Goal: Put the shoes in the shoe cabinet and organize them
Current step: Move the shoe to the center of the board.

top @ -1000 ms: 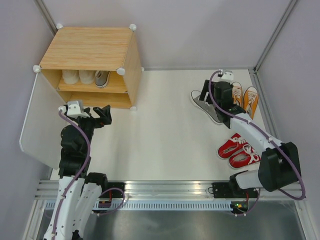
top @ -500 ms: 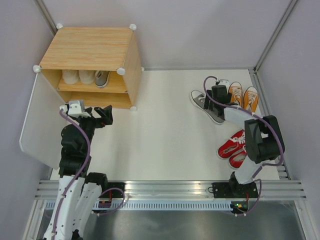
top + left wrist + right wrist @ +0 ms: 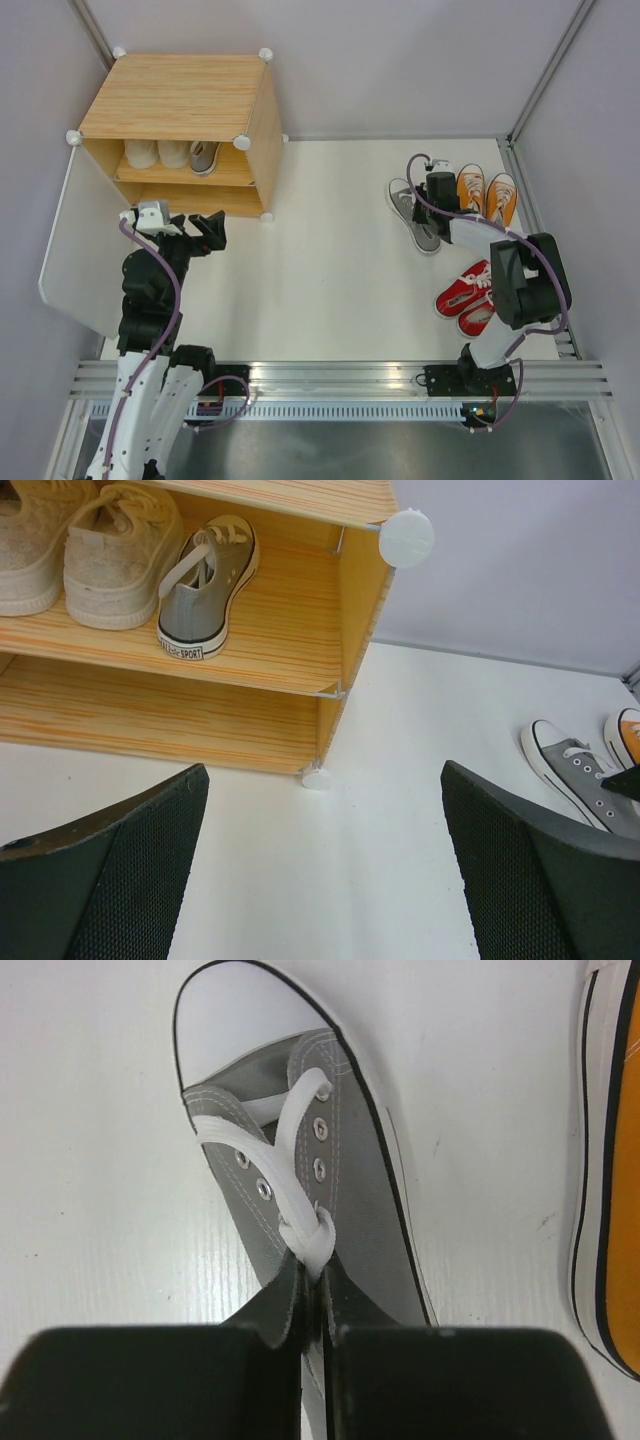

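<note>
The shoe cabinet (image 3: pixel 180 95) stands at the back left; its upper shelf holds a cream pair (image 3: pixel 158 153) and one grey shoe (image 3: pixel 205 157). The other grey shoe (image 3: pixel 413 212) lies on the table at the right. My right gripper (image 3: pixel 435 195) is down on it. In the right wrist view the gripper (image 3: pixel 320 1260) is shut on the grey shoe (image 3: pixel 300 1130) at the lace knot and eyelet flaps. My left gripper (image 3: pixel 200 230) hovers open and empty in front of the cabinet's lower shelf (image 3: pixel 150 715).
An orange pair (image 3: pixel 485 192) sits just right of the gripped shoe, with one orange shoe's sole (image 3: pixel 610 1160) close by. A red pair (image 3: pixel 470 300) lies nearer the right arm's base. The white door panel (image 3: pixel 75 250) hangs open left of the left arm.
My right gripper has come down onto the grey shoe and shut on its laces. The shoe has turned slightly. The left arm has not moved.
</note>
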{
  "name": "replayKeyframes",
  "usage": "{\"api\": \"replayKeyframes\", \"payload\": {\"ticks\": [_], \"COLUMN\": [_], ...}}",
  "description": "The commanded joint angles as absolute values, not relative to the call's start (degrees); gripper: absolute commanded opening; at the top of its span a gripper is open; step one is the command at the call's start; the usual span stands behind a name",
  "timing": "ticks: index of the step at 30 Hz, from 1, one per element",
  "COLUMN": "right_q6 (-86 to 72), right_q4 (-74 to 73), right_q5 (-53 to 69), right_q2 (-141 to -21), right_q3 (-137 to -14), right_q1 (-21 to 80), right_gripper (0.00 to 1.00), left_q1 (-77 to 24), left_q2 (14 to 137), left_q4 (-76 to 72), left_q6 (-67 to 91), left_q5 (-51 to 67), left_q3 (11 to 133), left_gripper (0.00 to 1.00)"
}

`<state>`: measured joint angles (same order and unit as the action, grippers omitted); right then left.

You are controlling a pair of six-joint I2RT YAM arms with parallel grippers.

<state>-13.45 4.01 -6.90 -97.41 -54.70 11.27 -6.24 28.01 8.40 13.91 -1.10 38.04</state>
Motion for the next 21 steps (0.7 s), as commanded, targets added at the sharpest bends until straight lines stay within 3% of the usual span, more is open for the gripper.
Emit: {"api": "replayKeyframes", "payload": {"ticks": [1,7,12,21], "right_q6": [-17.64,-24.60,-41.70,-69.83], "right_q4": [2.73,-7.19,-11.52,-14.07], "right_q5": [-3.69,-10.62,-20.73,-37.35], "right_q2": [-93.96,-90.79,-90.79,-100.97], "right_q3": [-54.75,-59.49,-62.23,-71.09], "right_q1": [11.95,23.71,37.34,53.26], "right_gripper": [0.01,0.01,0.01,0.01], "left_q1": [-6.50,-6.68,-6.68,-7.21], "left_q2": [27.60,27.68,28.83,29.71], "left_q4": [6.07,6.33,7.29,7.12], "left_q6": [15.21,15.99,18.63,18.81], "left_q5": [-0.26,1.58,0.18,-1.85], "left_q3": [37.79,38.06,38.50,38.14], "left_gripper": [1.00,0.99,1.00,1.00]}}
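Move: The right hand, already shut on the gray shoe at its laces, has the center of the board some 24 cm to its left, 12 cm back and about 5 cm below. The nearer orange shoe stands about 14 cm to this hand's right and 1 cm ahead, the nearer red shoe 12 cm right and 21 cm back. From the left hand the board's center lies about 5 cm ahead, 29 cm right and 28 cm lower. Keeping its pinch on the laces, the right hand swings the gray shoe some 24 cm left and 11 cm back. ##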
